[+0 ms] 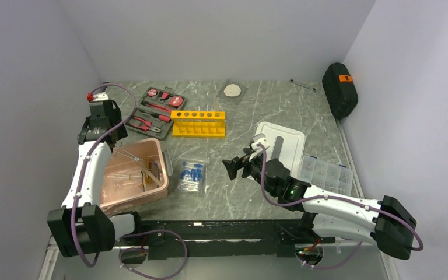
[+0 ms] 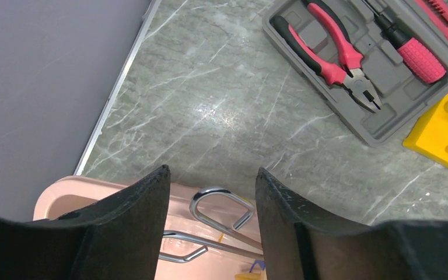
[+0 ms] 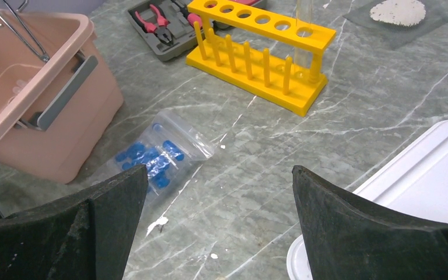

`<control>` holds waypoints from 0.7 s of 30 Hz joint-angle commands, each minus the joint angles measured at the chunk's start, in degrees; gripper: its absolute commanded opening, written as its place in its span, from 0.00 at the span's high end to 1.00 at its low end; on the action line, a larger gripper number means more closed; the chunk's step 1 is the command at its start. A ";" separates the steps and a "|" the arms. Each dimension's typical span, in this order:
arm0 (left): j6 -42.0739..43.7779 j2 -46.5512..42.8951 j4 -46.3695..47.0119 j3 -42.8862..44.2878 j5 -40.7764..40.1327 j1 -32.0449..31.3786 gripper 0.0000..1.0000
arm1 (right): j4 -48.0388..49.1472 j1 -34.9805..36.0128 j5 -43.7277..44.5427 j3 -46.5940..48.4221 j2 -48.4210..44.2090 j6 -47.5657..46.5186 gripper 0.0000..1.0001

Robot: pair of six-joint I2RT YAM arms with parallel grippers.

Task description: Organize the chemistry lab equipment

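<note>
My left gripper (image 2: 212, 175) hangs open over the far rim of the pink bin (image 2: 81, 192). The looped handle of metal tongs (image 2: 221, 201) lies below the gap, touching neither finger. In the top view that gripper (image 1: 112, 142) sits at the bin's back-left corner, and a tan wooden clamp (image 1: 147, 178) lies inside the bin. The yellow test-tube rack (image 1: 198, 123) stands mid-table, and the bag of blue-capped tubes (image 1: 191, 175) lies right of the bin. My right gripper (image 3: 219, 172) is open and empty above bare table, between the bag (image 3: 151, 154) and a white lid (image 3: 426, 181).
The red-and-black tool kit (image 1: 154, 112) lies open behind the bin. A clear compartmented box (image 1: 326, 174) sits at the right, next to the white lid (image 1: 280, 143). A black case (image 1: 339, 88) leans on the right wall. A mesh pad with a white disc (image 1: 232, 90) lies at the back.
</note>
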 commanded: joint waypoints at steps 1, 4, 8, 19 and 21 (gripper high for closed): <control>-0.34 0.79 1.13 0.09 0.24 0.87 0.44 | 3.21 -0.20 -0.24 -0.45 -1.40 0.93 0.05; -0.74 0.96 1.00 -0.92 -0.23 1.20 0.47 | 3.40 -0.13 -0.21 -0.61 -1.38 0.94 0.05; -1.23 1.13 -0.18 -1.70 -2.45 1.34 0.51 | 3.67 -0.21 -0.33 -0.88 -1.57 1.02 0.05; -3.21 -5.71 -1.84 -6.20 -7.38 1.35 0.63 | 3.72 -0.16 0.25 -2.46 -4.37 0.76 0.05; -3.76 -7.44 -2.48 -7.26 -7.77 1.30 0.63 | 3.67 -0.22 0.36 -2.77 -5.22 0.75 0.05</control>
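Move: The loop at the handle end of the metal tongs sits between the left hand's open fingers, some 2 cm below the hand point and 1 cm back, at the far rim of the pink bin. The bin's middle lies about 11 cm back and 6 cm right. The open tool case's pliers half is about 10 cm ahead and 8 cm right, the yellow rack roughly 27 cm right and 10 cm ahead. From the right hand, the loop is about 38 cm left and 7 cm ahead. Down first, by about 2 cm and slightly left, the left hand settles over the tongs' handle loop with its fingers steadily closing; it then draws back some 3 cm, in from the bin's far rim. The fingers go from over half open to roughly a third, pinching the loop between the tips, while the hand turns slightly counter-clockwise. ##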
